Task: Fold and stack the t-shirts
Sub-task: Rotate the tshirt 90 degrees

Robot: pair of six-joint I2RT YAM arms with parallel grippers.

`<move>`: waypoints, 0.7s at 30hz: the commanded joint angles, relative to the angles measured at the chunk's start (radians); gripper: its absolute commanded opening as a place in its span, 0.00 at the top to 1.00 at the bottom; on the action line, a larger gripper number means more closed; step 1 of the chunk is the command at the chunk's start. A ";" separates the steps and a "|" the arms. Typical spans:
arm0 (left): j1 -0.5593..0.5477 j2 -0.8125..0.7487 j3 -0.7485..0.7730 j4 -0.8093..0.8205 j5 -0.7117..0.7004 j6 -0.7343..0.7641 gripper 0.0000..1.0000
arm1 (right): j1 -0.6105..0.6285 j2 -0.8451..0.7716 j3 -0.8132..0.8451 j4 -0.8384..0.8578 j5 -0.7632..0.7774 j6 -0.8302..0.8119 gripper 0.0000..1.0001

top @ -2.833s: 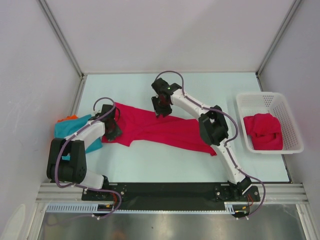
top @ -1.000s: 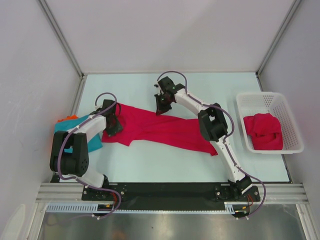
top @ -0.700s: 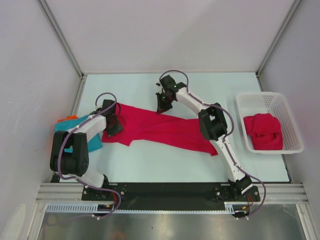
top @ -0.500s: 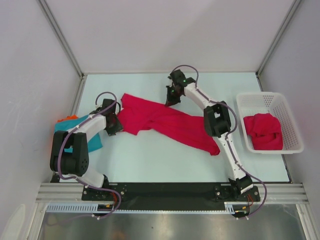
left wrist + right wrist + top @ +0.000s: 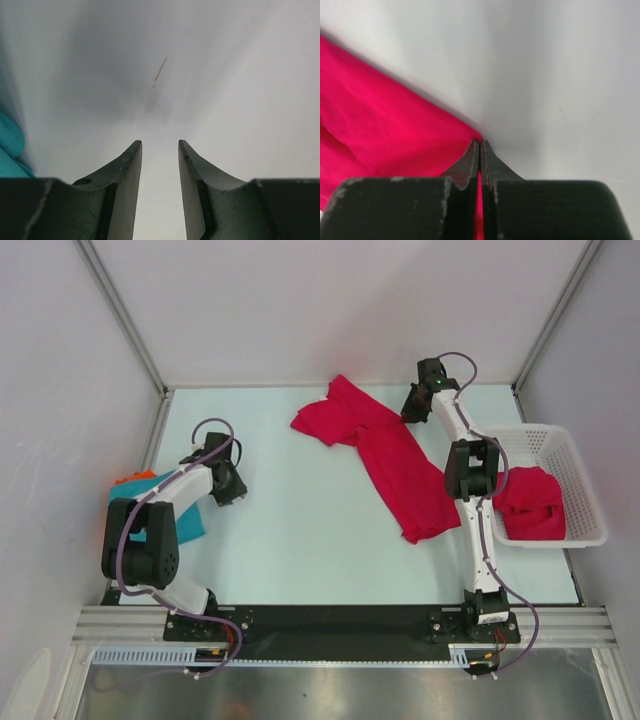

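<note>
A crimson t-shirt [image 5: 395, 465] lies crumpled on the table, running from the far middle down toward the right arm. My right gripper [image 5: 410, 410] is shut on its far right edge. In the right wrist view, red cloth [image 5: 380, 115] is pinched between the closed fingertips of the right gripper [image 5: 480, 143]. My left gripper [image 5: 232, 486] rests low at the left, open, with only bare table between its fingers [image 5: 127, 170]. A teal t-shirt [image 5: 128, 496] lies at the left edge, partly under the left arm, and shows in the left wrist view as teal cloth [image 5: 10, 155]. A second crimson t-shirt [image 5: 527, 502] sits bunched in the basket.
A white mesh basket [image 5: 540, 430] stands at the right edge of the table. Something small and orange [image 5: 145, 474] peeks out beside the teal shirt. Grey walls close in the table at the back and on both sides.
My right gripper has swung to the far right, dragging the crimson shirt away from the left gripper. The left gripper has stayed in place and now has no cloth at it.
</note>
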 commanded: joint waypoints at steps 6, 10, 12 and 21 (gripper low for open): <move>-0.068 0.018 0.029 0.095 0.186 0.026 0.39 | 0.007 -0.033 -0.030 -0.106 0.213 -0.066 0.85; -0.203 0.041 0.044 0.163 0.277 0.018 0.25 | 0.023 -0.152 -0.042 -0.140 0.345 -0.092 0.80; -0.292 0.069 0.055 0.195 0.292 0.007 0.22 | 0.028 -0.197 -0.070 -0.148 0.417 -0.100 0.75; -0.531 0.161 0.040 0.370 0.356 -0.100 0.21 | 0.069 -0.526 -0.382 -0.116 0.499 -0.095 0.70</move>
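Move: The red t-shirt's near left corner lies about 42 cm to the right of my left hand and some 11 cm back, roughly 2 cm lower; the turquoise shirt is about 17 cm left and 4 cm back. My right fingers are shut on its far right edge; its near right corner is some 37 cm back and 8 cm right of them. The basket stands about 30 cm right and 24 cm back of that hand. I open my right fingers partway to let go of the t-shirt's far edge, then lift that hand clear by about 9 cm while drawing it back and right, rolling its left side down. At the same time I sweep my left hand some 22 cm right, low over the bare table towards the shirt's near end, swinging clockwise and opening its fingers wide. ##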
